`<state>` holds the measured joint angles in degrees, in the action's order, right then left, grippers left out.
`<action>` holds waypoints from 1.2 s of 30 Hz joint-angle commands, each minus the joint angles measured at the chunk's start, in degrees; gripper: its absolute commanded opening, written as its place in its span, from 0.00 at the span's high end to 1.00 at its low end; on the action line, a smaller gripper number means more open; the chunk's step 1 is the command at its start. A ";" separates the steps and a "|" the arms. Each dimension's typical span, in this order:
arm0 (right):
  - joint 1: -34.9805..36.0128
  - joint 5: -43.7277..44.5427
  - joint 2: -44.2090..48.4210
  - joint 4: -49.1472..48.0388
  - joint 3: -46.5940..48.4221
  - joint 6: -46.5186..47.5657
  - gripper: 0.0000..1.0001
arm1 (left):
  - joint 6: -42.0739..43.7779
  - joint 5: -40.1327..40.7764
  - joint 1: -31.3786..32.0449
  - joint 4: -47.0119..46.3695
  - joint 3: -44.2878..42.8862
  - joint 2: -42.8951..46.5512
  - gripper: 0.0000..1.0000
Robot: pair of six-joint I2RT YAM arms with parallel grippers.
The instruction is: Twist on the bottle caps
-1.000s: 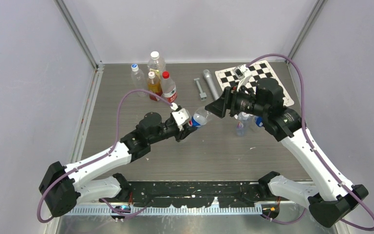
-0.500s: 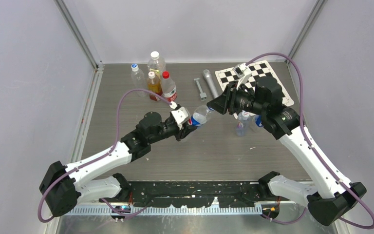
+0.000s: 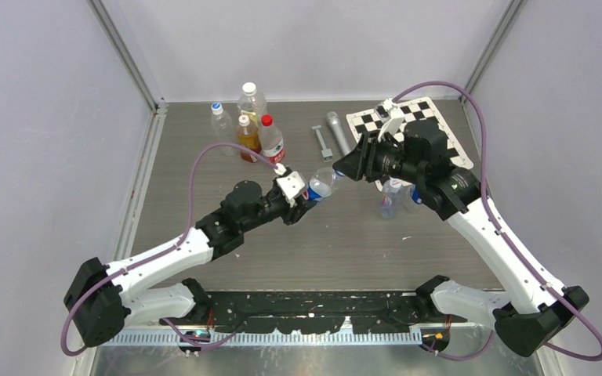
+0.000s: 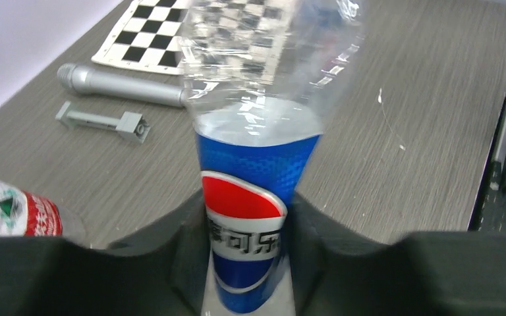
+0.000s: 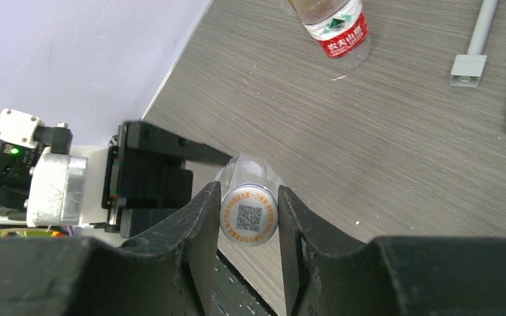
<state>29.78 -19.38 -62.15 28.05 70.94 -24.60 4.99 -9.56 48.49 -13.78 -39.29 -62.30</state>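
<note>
A clear bottle with a red-white-blue Pepsi-style label [image 3: 321, 186] [image 4: 250, 197] is held off the table, tilted with its neck toward the right arm. My left gripper [image 3: 304, 200] [image 4: 247, 214] is shut on its labelled body. A white cap [image 5: 248, 216] with a printed code sits on the bottle's mouth. My right gripper [image 3: 343, 168] [image 5: 248, 201] is shut on that cap, one finger pressing each side. Two more small clear bottles [image 3: 388, 200] [image 3: 415, 194] stand on the table under the right arm, partly hidden by it.
At the back left stand a blue-capped clear bottle [image 3: 219, 119], a larger white-capped bottle [image 3: 252, 98], an amber-liquid bottle [image 3: 244, 135] and a red-capped bottle [image 3: 271, 141]. A silver cylinder [image 3: 339, 133], a small grey tool [image 3: 321, 142] and a checkerboard [image 3: 439, 125] lie at the back.
My right gripper has closed on the white cap. The left gripper has kept hold of the bottle.
</note>
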 commanded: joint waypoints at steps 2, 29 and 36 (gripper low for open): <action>0.28 3.34 0.34 2.42 2.00 2.16 1.00 | 0.19 6.50 -0.24 -3.78 -1.18 0.94 0.26; 0.36 20.96 -2.63 12.18 2.34 26.88 1.00 | 2.19 35.04 -6.38 24.22 2.36 21.85 0.00; 0.57 20.54 -1.84 8.21 -3.55 27.49 0.99 | 2.53 36.45 -6.39 22.79 2.74 22.47 0.00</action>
<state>29.89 0.03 -64.88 41.04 69.47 1.45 7.09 24.32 42.35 9.89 -36.45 -40.73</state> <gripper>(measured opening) 0.400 0.994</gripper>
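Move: The right hand holds the cap of the tilted Pepsi bottle; the bare table spot for that bottle is some 7 cm right, 2 cm ahead and 32 cm below. From this hand, the clear white-capped bottle stands about 16 cm right and 6 cm ahead, the blue-label bottle 25 cm right and 10 cm ahead, both 21 cm lower. The left hand grips the lower body: the Pepsi bottle's middle is 4 cm right, 1 cm ahead, 5 cm up. The left fingers open wide and let go of the Pepsi bottle's lower body, and that hand backs off some 17 cm to the left, speeding up once clear and turning about 40 degrees counter-clockwise. Keeping its pinch on the cap, the right hand alone carries the bottle right and down, about 7 cm and 8 cm, towards the free spot beside the white-capped bottle, tipping its fingers some 35 degrees further down so that the bottle's base swings in under the cap, and sinks fastest at the end. ##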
